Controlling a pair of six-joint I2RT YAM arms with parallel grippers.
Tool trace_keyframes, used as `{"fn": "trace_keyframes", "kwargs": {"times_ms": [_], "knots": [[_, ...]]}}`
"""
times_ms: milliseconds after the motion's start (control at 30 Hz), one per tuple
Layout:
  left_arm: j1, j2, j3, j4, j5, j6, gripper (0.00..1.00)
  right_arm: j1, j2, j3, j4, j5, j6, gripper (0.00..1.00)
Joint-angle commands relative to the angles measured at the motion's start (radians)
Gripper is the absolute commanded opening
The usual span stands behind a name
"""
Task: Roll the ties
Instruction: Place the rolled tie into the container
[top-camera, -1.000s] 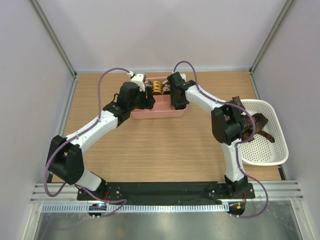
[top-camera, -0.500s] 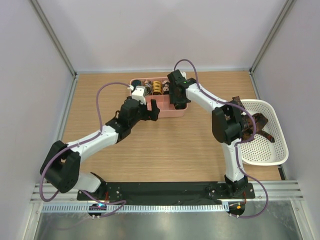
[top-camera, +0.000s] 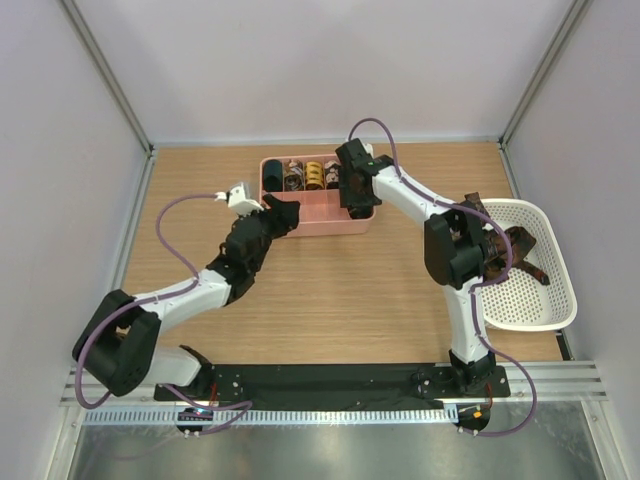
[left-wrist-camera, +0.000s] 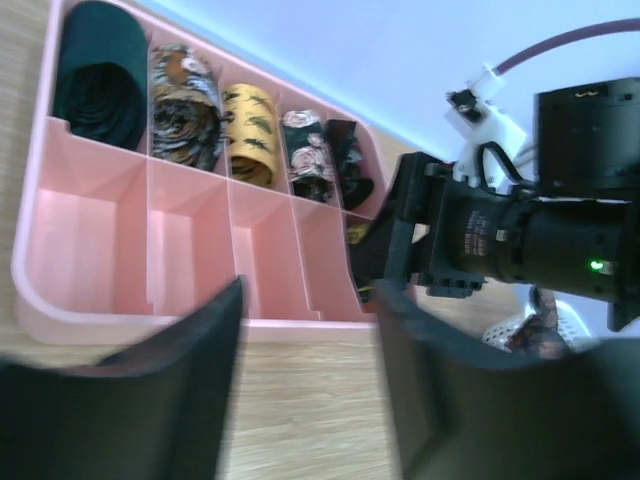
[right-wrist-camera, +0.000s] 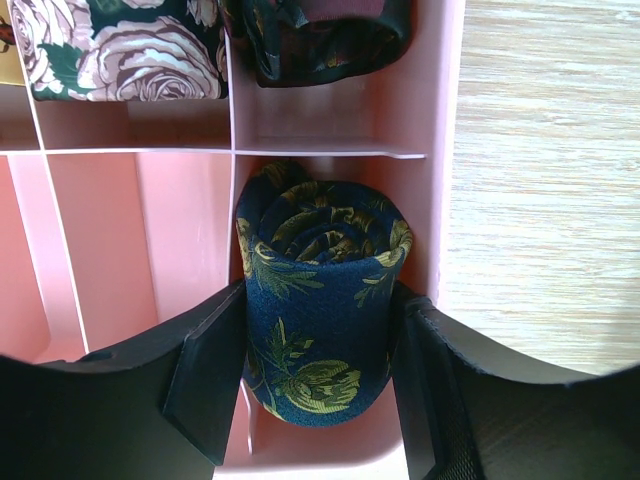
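A pink divided tray (top-camera: 310, 229) holds several rolled ties. In the left wrist view its back row shows a black coil (left-wrist-camera: 100, 85), a brown patterned one (left-wrist-camera: 185, 105), a yellow one (left-wrist-camera: 250, 130) and a rose-print one (left-wrist-camera: 308, 155). My right gripper (right-wrist-camera: 320, 335) reaches into the tray's (right-wrist-camera: 440, 100) near right compartment, both fingers pressed against a navy coil with yellow-green print (right-wrist-camera: 320, 300). My left gripper (left-wrist-camera: 305, 400) hangs open just in front of the tray's (left-wrist-camera: 150, 320) front wall, with only bare wood between its fingers. From above it is at the tray's near left corner (top-camera: 283, 215).
A white perforated basket (top-camera: 545, 310) stands at the right edge with loose brown ties (top-camera: 515, 250) in it. The right arm's forearm (top-camera: 410, 205) runs from there to the tray. Grey walls close off the table's back and sides.
My left gripper has turned but barely shifted its place. The right gripper has stayed in the tray's right compartment.
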Motion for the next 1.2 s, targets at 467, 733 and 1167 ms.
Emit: {"fn": "trace_keyframes", "kwargs": {"times_ms": [467, 733, 1167], "knots": [[-0.322, 0.541, 0.064, 0.934, -0.186, 0.022, 0.00, -0.029, 0.074, 0.070, -0.189, -0.113, 0.017, 0.66], [-0.330, 0.656, 0.189, 0.934, -0.184, -0.007, 0.00, -0.042, 0.077, 0.071, -0.206, -0.142, 0.011, 0.66], [-0.299, 0.820, 0.349, 0.934, -0.208, 0.021, 0.00, -0.042, 0.063, 0.073, -0.226, -0.154, 0.010, 0.68]]}}
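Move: Off to the left hand's right, about 19 cm away, some 9 cm ahead and 11 cm lower, the blue rolled tie stands in the container's near right-hand slot, already between the right hand's fingers, its middle about 1 cm ahead of and 1 cm below them. The black rolled tie is about 8 cm beyond it; the rose-patterned rolled tie is some 9 cm beyond and 7 cm to the left of it. Swinging about 18 cm to the right, the left hand shuts its open fingers early on, dips and draws back slightly, then comes up a little and eases forward towards the blue rolled tie, sinking again to end some 8 cm lower, fingertips at the container's near wall; contact can't be seen. The right hand stays, keeping its fingers around the tie, wrist tilting about 5 degrees. ##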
